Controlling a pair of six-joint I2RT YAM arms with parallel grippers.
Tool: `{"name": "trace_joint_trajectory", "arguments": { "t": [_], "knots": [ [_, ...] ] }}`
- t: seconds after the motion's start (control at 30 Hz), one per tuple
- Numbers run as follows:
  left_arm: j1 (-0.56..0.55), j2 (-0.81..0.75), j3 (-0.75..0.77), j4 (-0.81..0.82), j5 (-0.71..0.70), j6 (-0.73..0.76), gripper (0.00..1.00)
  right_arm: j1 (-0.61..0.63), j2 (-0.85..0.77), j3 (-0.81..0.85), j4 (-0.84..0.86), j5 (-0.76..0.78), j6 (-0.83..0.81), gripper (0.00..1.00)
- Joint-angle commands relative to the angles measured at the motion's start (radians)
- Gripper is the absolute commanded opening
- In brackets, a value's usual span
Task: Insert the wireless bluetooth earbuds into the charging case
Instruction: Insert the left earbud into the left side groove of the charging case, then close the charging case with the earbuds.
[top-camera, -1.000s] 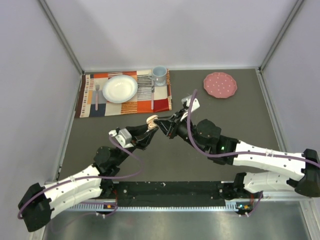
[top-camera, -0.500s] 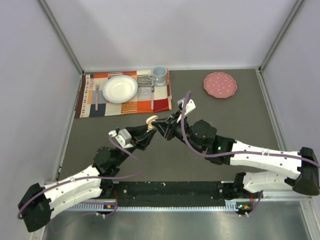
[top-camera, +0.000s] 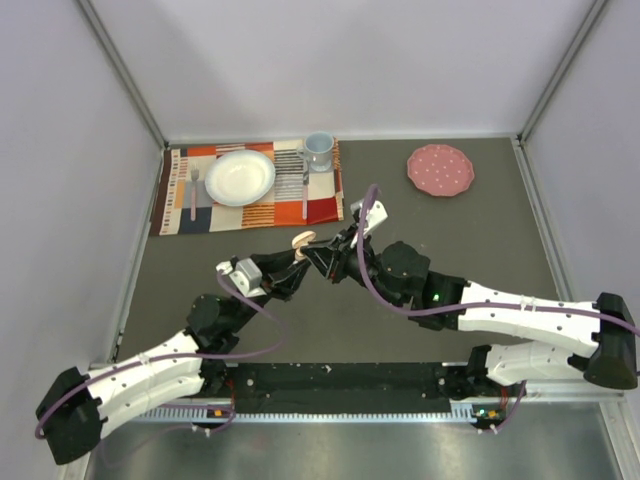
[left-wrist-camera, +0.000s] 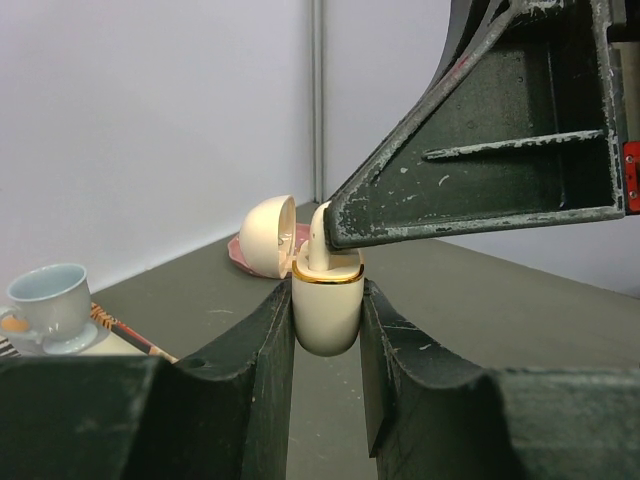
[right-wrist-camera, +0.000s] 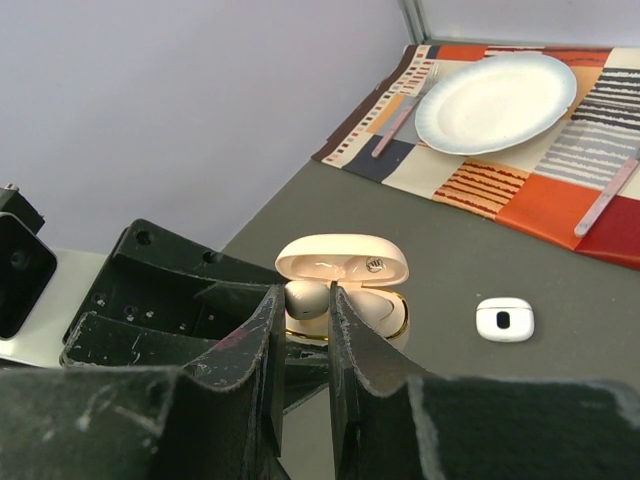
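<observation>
My left gripper (left-wrist-camera: 327, 322) is shut on the cream charging case (left-wrist-camera: 327, 310), which has a gold rim. The case is held upright above the table with its lid (left-wrist-camera: 267, 235) swung open. My right gripper (right-wrist-camera: 307, 300) is shut on one white earbud (right-wrist-camera: 307, 298) and holds it at the case's open mouth under the lid (right-wrist-camera: 343, 258). In the left wrist view the earbud (left-wrist-camera: 320, 238) stands out of the case's top, under the right gripper's finger (left-wrist-camera: 480, 150). From above, the two grippers meet at the case (top-camera: 303, 240) near the table's middle.
A second small white case (right-wrist-camera: 505, 319) lies on the dark table to the right of the held one. At the back left is a striped placemat (top-camera: 190, 215) with a white plate (top-camera: 240, 177), cutlery and a pale blue cup (top-camera: 318, 150). A pink plate (top-camera: 440, 170) sits at the back right.
My right arm has shifted a little to the left, bringing its gripper closer over the held case. The left arm has hardly moved.
</observation>
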Motion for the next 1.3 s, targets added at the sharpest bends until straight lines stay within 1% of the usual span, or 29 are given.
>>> {"name": "trace_joint_trajectory", "arguments": {
  "t": [0.0, 0.1, 0.13, 0.2, 0.23, 0.27, 0.4, 0.43, 0.57, 0.7, 0.73, 0.83, 0.9, 0.93, 1.03, 1.07, 1.1, 1.13, 1.17, 1.2, 1.23, 1.27],
  "knots": [
    [0.003, -0.023, -0.005, 0.068, -0.049, 0.002, 0.0, 0.022, 0.005, 0.017, 0.007, 0.015, -0.008, 0.0],
    [0.004, -0.029, -0.008, 0.068, -0.053, 0.004, 0.0, 0.022, 0.006, 0.019, 0.005, 0.027, -0.009, 0.06],
    [0.004, -0.029, -0.01, 0.068, -0.054, 0.004, 0.0, 0.022, 0.005, 0.022, 0.005, 0.029, -0.014, 0.12],
    [0.004, -0.032, -0.01, 0.064, -0.054, 0.005, 0.0, 0.02, 0.005, 0.03, 0.006, 0.032, -0.019, 0.2],
    [0.003, -0.034, -0.01, 0.064, -0.054, 0.005, 0.0, 0.02, 0.005, 0.037, 0.008, 0.032, -0.029, 0.26],
    [0.004, -0.035, -0.011, 0.062, -0.054, 0.005, 0.0, 0.02, 0.005, 0.043, 0.011, 0.032, -0.035, 0.29],
    [0.003, -0.035, -0.013, 0.062, -0.053, 0.002, 0.0, 0.022, 0.011, 0.069, 0.01, 0.033, -0.054, 0.34],
    [0.003, -0.038, -0.013, 0.062, -0.051, 0.004, 0.0, 0.02, 0.012, 0.077, 0.01, 0.035, -0.058, 0.37],
    [0.004, -0.04, -0.013, 0.056, -0.051, 0.004, 0.0, 0.02, 0.012, 0.086, 0.02, 0.024, -0.063, 0.44],
    [0.004, -0.041, -0.017, 0.047, -0.062, 0.007, 0.0, 0.02, -0.012, 0.089, 0.028, 0.021, -0.066, 0.49],
    [0.003, -0.043, -0.017, 0.047, -0.062, 0.01, 0.0, 0.022, -0.018, 0.089, 0.028, 0.022, -0.074, 0.52],
    [0.004, -0.046, -0.016, 0.035, -0.069, 0.012, 0.0, 0.022, -0.044, 0.094, 0.016, 0.041, -0.083, 0.54],
    [0.004, -0.048, -0.016, 0.027, -0.076, 0.012, 0.0, 0.02, -0.06, 0.099, -0.009, 0.074, -0.081, 0.57],
    [0.004, -0.046, -0.016, 0.024, -0.076, 0.012, 0.0, 0.022, -0.07, 0.102, -0.024, 0.094, -0.078, 0.63],
    [0.003, -0.041, -0.01, 0.016, -0.053, 0.039, 0.0, 0.019, -0.069, 0.141, -0.137, 0.223, -0.037, 0.74],
    [0.004, -0.04, -0.006, 0.01, -0.042, 0.044, 0.0, 0.014, -0.066, 0.158, -0.211, 0.281, -0.023, 0.76],
    [0.004, -0.035, 0.007, 0.003, -0.034, 0.051, 0.0, -0.004, -0.063, 0.181, -0.237, 0.289, -0.013, 0.78],
    [0.004, -0.032, 0.015, -0.02, 0.04, 0.055, 0.0, -0.018, -0.063, 0.189, -0.245, 0.285, 0.007, 0.79],
    [0.004, -0.028, 0.024, -0.036, 0.077, 0.061, 0.0, -0.035, -0.061, 0.198, -0.312, 0.251, 0.018, 0.8],
    [0.004, -0.019, 0.053, -0.056, 0.111, 0.076, 0.0, -0.075, -0.061, 0.212, -0.334, 0.224, 0.05, 0.8],
    [0.004, -0.015, 0.073, -0.118, 0.165, 0.085, 0.0, -0.105, -0.06, 0.217, -0.357, 0.187, 0.073, 0.81],
    [0.004, -0.015, 0.092, -0.154, 0.18, 0.081, 0.0, -0.133, -0.061, 0.223, -0.375, 0.097, 0.098, 0.82]
  ]
}}
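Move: My right hand has the left earbud between its fingertips, already standing in the case's left groove, whose middle is about 1 cm ahead, 1 cm left and 1 cm below. The case's open lid rises some 3 cm ahead, 2 cm left and 1 cm above; the white case lies on the table roughly 15 cm ahead, no distance sideways, 20 cm below. From my left hand, gripping the case, that groove is about 1 cm ahead, 1 cm right and 2 cm above. I open my right fingers wide and let go of the earbud, first easing straight up about 1.5 cm off it, then sweeping faster to the right, forward and further up, away from the case, some 5 cm to the right in all, while the wrist turns about 15 degrees clockwise. My left hand keeps its pinch on the case, shifting only about 1 cm. ##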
